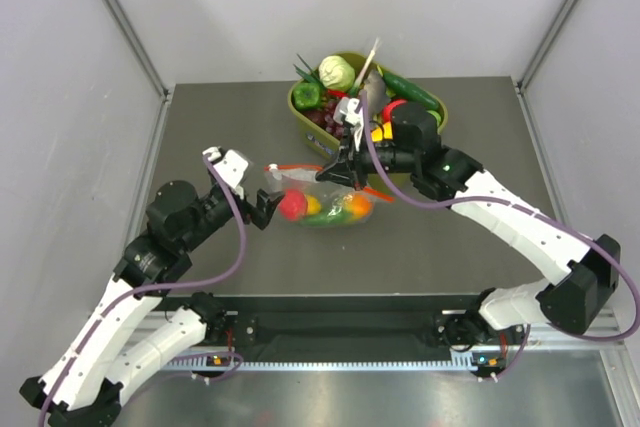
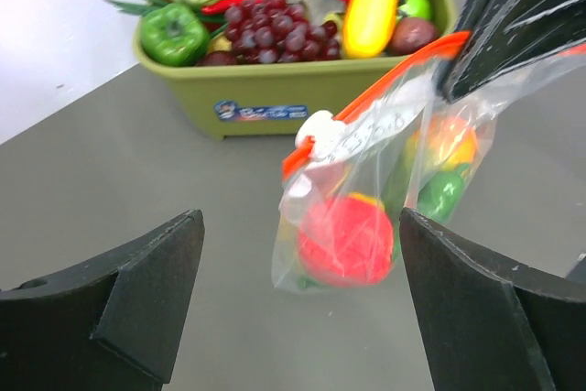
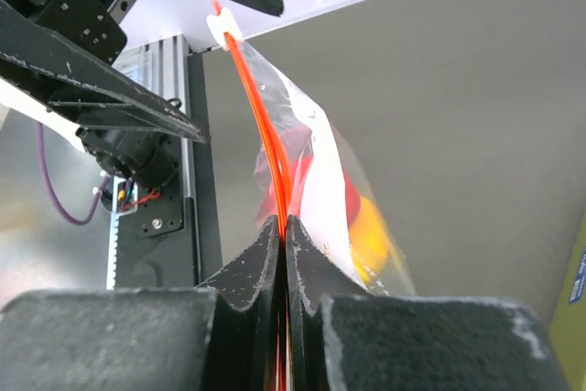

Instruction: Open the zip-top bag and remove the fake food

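The clear zip-top bag (image 1: 322, 197) hangs just above the table's middle, its orange-red zip strip (image 3: 265, 135) uppermost and its white slider (image 2: 318, 131) at the left end. Inside show a round red fruit (image 2: 348, 237), an orange-and-green fruit (image 2: 446, 146), a green piece (image 2: 441, 194) and something yellow (image 3: 371, 235). My right gripper (image 3: 286, 224) is shut on the zip strip and holds the bag up; it also shows from above (image 1: 338, 169). My left gripper (image 1: 266, 209) is open, its fingers (image 2: 151, 272) to either side, just short of the bag's left end.
An olive-green tub (image 1: 306, 122) stands at the back middle, filled with a pale cabbage (image 1: 337, 73), purple grapes (image 2: 270, 32), a green pepper (image 2: 172, 34) and other toy food. Grey walls close in the left, right and back edges.
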Controlling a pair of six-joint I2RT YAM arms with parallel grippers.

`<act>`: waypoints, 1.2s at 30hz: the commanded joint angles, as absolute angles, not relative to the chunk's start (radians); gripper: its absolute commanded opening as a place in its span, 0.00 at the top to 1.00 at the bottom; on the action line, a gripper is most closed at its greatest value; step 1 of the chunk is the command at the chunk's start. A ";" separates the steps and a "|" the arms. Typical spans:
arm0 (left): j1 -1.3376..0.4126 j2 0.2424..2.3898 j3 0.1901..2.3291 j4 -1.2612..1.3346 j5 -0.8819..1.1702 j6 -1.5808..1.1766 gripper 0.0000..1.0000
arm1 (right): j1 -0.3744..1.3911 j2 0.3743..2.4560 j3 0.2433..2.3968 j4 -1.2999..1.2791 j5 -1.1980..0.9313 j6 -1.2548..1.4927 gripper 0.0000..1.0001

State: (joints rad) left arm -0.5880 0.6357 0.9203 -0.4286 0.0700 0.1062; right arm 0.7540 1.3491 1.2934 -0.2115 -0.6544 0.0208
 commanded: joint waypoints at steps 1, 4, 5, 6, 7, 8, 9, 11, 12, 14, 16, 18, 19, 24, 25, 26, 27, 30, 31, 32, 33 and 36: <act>-0.589 0.669 0.939 -0.338 0.150 0.084 0.09 | 0.736 1.298 1.287 -0.166 -0.696 0.035 1.00; -0.589 0.681 0.933 -0.308 0.216 0.075 0.09 | 0.723 1.279 1.263 -0.129 -0.725 0.063 1.00; -0.589 0.687 0.931 -0.301 0.250 0.068 0.10 | 0.710 1.269 1.249 -0.103 -0.738 0.072 1.00; -0.589 0.692 0.930 -0.298 0.261 0.066 0.12 | 0.704 1.269 1.241 -0.089 -0.753 0.083 1.00; -0.591 0.696 0.933 -0.299 0.273 0.063 0.18 | 0.697 1.267 1.235 -0.072 -0.793 0.101 1.00; -0.589 0.707 0.936 -0.304 0.282 0.058 0.26 | 0.683 1.267 1.223 -0.048 -0.813 0.110 1.00; -0.591 0.710 0.939 -0.310 0.304 0.058 0.39 | 0.675 1.269 1.217 -0.038 -0.843 0.120 1.00; -0.589 0.716 0.939 -0.313 0.331 0.057 0.52 | 0.663 1.269 1.201 -0.019 -0.867 0.132 1.00; -0.591 0.716 0.936 -0.311 0.359 0.057 0.66 | 0.661 1.269 1.197 -0.014 -0.880 0.133 1.00; -0.589 0.715 0.931 -0.307 0.376 0.057 0.82 | 0.660 1.267 1.189 -0.014 -0.893 0.129 1.00; -0.589 0.713 0.928 -0.302 0.405 0.058 0.97 | 0.660 1.266 1.189 -0.021 -0.902 0.111 1.00; -0.589 0.718 0.930 -0.299 0.428 0.063 1.00 | 0.660 1.262 1.187 -0.040 -0.907 0.097 1.00; -0.589 0.719 0.931 -0.298 0.457 0.067 1.00 | 0.660 1.261 1.186 -0.054 -0.910 0.080 1.00; -0.589 0.749 0.946 -0.314 0.543 0.083 1.00 | 0.661 1.221 1.160 -0.083 -0.873 0.019 0.57; -0.589 0.758 0.959 -0.327 0.560 0.093 1.00 | 0.661 1.215 1.160 -0.097 -0.868 -0.009 0.51; -0.588 0.781 0.968 -0.337 0.601 0.101 1.00 | 0.661 1.203 1.160 -0.101 -0.867 -0.035 0.45; -0.588 0.797 0.976 -0.353 0.618 0.109 1.00 | 0.661 1.198 1.163 -0.107 -0.870 -0.049 0.44; -0.588 0.842 1.005 -0.402 0.652 0.126 1.00 | 0.664 1.192 1.178 -0.123 -0.880 -0.092 0.42; -0.588 0.848 1.003 -0.397 0.652 0.127 1.00 | 0.666 1.195 1.181 -0.121 -0.885 -0.094 0.42; -0.588 0.853 1.000 -0.396 0.653 0.126 1.00 | 0.673 1.201 1.181 -0.117 -0.885 -0.094 0.42; -0.589 0.853 0.997 -0.391 0.653 0.126 1.00 | 0.681 1.203 1.181 -0.111 -0.879 -0.091 0.42; -0.588 0.853 0.989 -0.387 0.640 0.121 1.00 | 0.727 1.207 1.170 -0.089 -0.826 -0.097 0.43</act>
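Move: The bag's slider end, which the open left fingers are going for, lies roughly 5 cm ahead of the left hand and 2 cm to its right, about level. The tomato hangs in the bag some 9 cm below that hand, 3 cm ahead and 5 cm right; the orange fruit is at the same depth, 2 cm ahead and 19 cm right. From the right hand, already pinching the zip, the slider end is about 11 cm left and 2 cm ahead. The left fingers shut on the zip's end beside the slider as the hand sweeps right, about 8 cm in all, drawing back and, late on, sinking nearly 4 cm each while it turns some 30 degrees clockwise. The right hand first keeps its pinch, easing right and back about 3 cm, then opens a little over halfway and lets go once the left has closed. ##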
